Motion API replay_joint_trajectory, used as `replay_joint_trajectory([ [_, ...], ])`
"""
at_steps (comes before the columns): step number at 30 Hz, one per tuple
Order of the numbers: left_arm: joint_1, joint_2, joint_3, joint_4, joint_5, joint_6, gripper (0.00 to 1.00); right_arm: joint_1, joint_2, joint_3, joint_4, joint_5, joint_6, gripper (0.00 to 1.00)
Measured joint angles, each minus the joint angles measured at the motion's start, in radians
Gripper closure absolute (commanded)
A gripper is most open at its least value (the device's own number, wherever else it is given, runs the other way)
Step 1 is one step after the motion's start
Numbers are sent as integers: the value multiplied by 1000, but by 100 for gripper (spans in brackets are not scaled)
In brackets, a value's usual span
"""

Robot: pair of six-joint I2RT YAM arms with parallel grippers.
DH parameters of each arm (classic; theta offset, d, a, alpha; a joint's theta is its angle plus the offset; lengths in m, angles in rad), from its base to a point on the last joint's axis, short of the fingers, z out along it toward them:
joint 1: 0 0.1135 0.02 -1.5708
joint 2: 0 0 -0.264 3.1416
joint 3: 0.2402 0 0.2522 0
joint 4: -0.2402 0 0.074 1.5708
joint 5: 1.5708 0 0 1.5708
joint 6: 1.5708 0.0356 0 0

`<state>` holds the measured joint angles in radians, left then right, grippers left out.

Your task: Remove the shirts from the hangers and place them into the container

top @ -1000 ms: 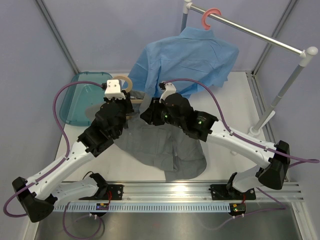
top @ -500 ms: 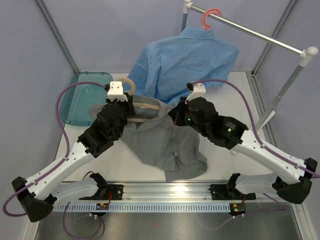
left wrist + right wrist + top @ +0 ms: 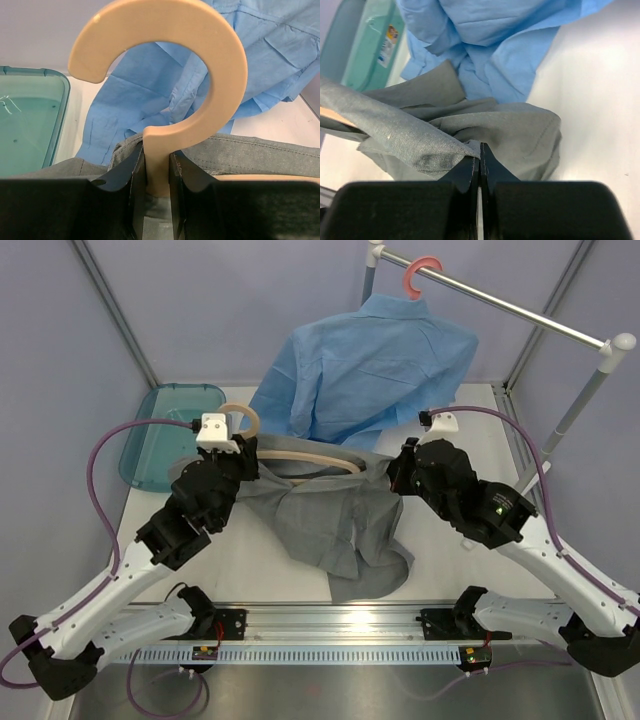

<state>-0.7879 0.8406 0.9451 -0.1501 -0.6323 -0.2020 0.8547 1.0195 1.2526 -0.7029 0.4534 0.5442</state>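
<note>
My left gripper (image 3: 238, 443) (image 3: 157, 156) is shut on the neck of the pale tan hanger (image 3: 300, 455) (image 3: 220, 65), just under its hook. The grey shirt (image 3: 340, 525) (image 3: 250, 152) (image 3: 520, 130) still hangs partly on that hanger and trails onto the table. My right gripper (image 3: 393, 476) (image 3: 480, 151) is shut on an edge of the grey shirt, drawing it taut to the right. Behind, the light blue shirt (image 3: 370, 365) (image 3: 145, 100) (image 3: 490, 30) hangs on the coral-pink hanger (image 3: 422, 275). The teal container (image 3: 150, 445) (image 3: 25, 125) (image 3: 370, 45) stands at the left.
A grey metal rail (image 3: 500, 305) on white posts runs across the back right, with its foot (image 3: 515, 502) on the table at the right. Frame posts stand at the back corners. The arms' mounting rail (image 3: 350, 625) lines the near edge.
My right gripper has shut on the grey shirt and pulled it rightwards. My left gripper has held the tan hanger nearly in place, and the hanger's bar now shows out of the shirt.
</note>
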Motion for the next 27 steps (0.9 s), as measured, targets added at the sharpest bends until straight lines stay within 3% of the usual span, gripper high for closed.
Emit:
replay_joint_trajectory([
  [10, 1, -64, -56, 32, 87, 22, 100, -61, 17, -27, -14, -66, -39, 100],
  [14, 5, -58, -48, 32, 119, 2, 100, -66, 60, -83, 9, -135, -44, 94],
  [18, 5, -18, -7, 32, 182, -31, 100, -68, 82, -154, 27, -214, -51, 79],
  [19, 5, -9, 4, 33, 196, -38, 100, -68, 81, -165, 27, -230, -56, 66],
  [23, 5, 18, 16, 39, 247, -59, 100, -69, 58, -174, 21, -257, -83, 35],
  [27, 5, 25, 9, 39, 255, -56, 100, -69, -8, -147, -45, -231, -119, 19],
])
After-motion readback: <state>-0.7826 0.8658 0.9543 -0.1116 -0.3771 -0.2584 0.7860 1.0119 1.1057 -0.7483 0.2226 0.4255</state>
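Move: The right hand still pinches the gray shirt's right side; the shirt's hanging body lies about 12 cm to its left, 6 cm back and 17 cm below. The wooden hanger's free end is some 8 cm to its left and level with it, and the blue shirt hangs roughly 20 cm ahead and 3 cm left. From the left hand, still holding the hanger's neck, that gray body is about 18 cm right, 6 cm back and 18 cm below; the container sits about 26 cm left, 15 cm ahead and 26 cm below. Down goes the right hand, about 10 cm after a small shift right, easing a few centimetres back left and tipping its fingers down as it lowers the gray cloth past the hanger's free end; near the bottom its fingers open wide and let go, then it lifts a little and draws back. Meanwhile the left hand keeps its grip on the hanger's neck, moves about 5 cm right and turns clockwise. ##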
